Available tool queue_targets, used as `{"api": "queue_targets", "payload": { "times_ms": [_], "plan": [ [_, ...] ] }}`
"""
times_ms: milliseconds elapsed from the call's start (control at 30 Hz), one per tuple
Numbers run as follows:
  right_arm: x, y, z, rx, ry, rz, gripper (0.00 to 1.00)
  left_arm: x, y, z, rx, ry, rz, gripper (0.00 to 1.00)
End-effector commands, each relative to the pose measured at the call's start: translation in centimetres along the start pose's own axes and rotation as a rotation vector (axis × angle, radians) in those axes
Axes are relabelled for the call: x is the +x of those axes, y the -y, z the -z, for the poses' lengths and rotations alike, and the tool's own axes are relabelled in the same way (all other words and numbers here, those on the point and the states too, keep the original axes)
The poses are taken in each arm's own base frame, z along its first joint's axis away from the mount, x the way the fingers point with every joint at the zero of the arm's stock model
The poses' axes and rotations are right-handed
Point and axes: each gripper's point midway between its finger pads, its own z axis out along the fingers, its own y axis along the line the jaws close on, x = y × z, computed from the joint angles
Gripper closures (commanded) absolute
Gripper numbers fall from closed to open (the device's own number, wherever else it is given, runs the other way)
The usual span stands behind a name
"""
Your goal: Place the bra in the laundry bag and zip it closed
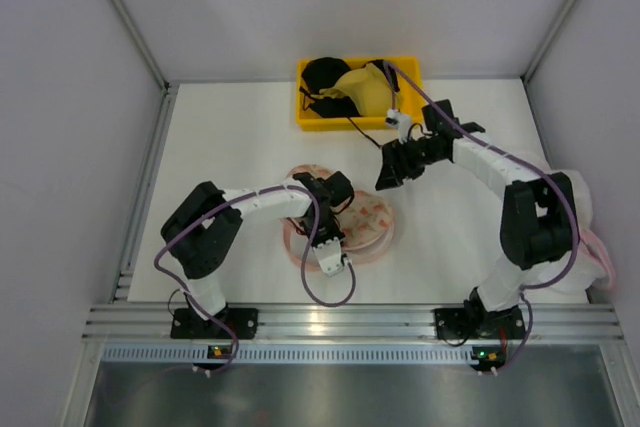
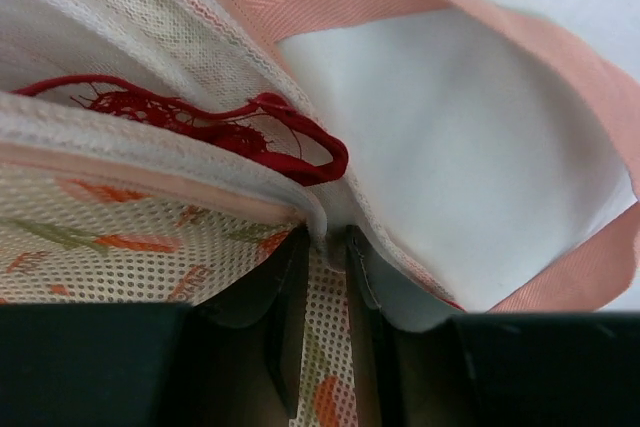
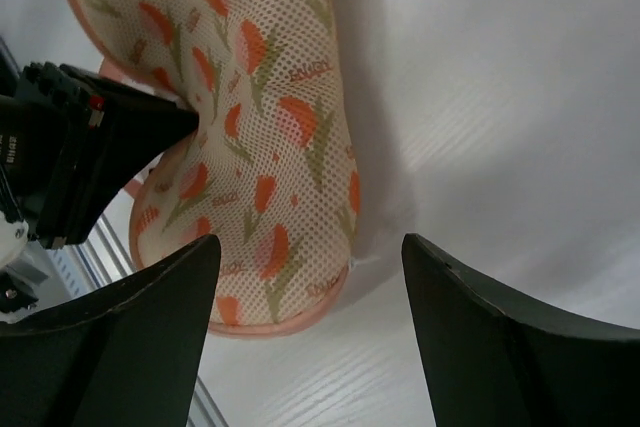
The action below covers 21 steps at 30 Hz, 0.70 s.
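Observation:
The laundry bag (image 1: 372,225), cream mesh with an orange tulip print, lies at the table's middle. In the left wrist view its mouth gapes and the red lacy bra (image 2: 240,129) sits inside, a strap loop poking out at the rim. My left gripper (image 1: 336,209) is low over the bag. Its jaws stand narrow, with the bag's (image 2: 120,237) rim and a fold of mesh between them (image 2: 325,247). My right gripper (image 1: 392,172) hovers open beyond the bag's far right side, nothing between its fingers (image 3: 310,242). Its view looks down on the bag's lobe (image 3: 262,117).
A yellow bin (image 1: 308,119) at the back holds a yellow bra (image 1: 365,87) and black bras (image 1: 322,75). White pink-edged bags (image 1: 588,209) lie by the right arm's base. A metal rail (image 1: 350,322) runs along the near edge. The bag's pink trim (image 2: 420,2) arcs over bare table.

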Motion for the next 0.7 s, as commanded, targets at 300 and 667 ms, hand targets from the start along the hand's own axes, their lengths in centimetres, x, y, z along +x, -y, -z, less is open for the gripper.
{"api": "queue_targets", "payload": {
  "times_ms": [300,667],
  "plan": [
    [-2.5,-1.7,-8.0,-0.252,-0.063,0.015,0.3,0.4,3.6,-1.6,0.06,-0.076,-0.451,0.73],
    [0.1,-3.7,-11.9,-0.346,-0.103,-0.015,0.56,0.5,1.3,-1.0,-0.033,-0.102,-0.474,0.72]
  ]
}}
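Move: The floral mesh fold on the laundry bag's far side lies about 10 cm to the left of my open right hand, level with it fore and aft and some 8 cm lower. The zip corner is about 15 cm left, 9 cm back and 10 cm below that hand; the black strap end is roughly 10 cm ahead, 5 cm left. From my left hand the fold is 9 cm ahead, 6 cm right; the pink handle loop is 6 cm left, 3 cm back. My right hand sweeps left and down, about 10 cm across and 7 cm lower, onto the mesh fold. The wrist turns nearly 20 degrees, partly counter-clockwise, and the fingers come astride the fabric and close to roughly half open. My left hand keeps its pinch on the zip corner, drawing it about 2 cm left early on, turning slightly, then holding. ##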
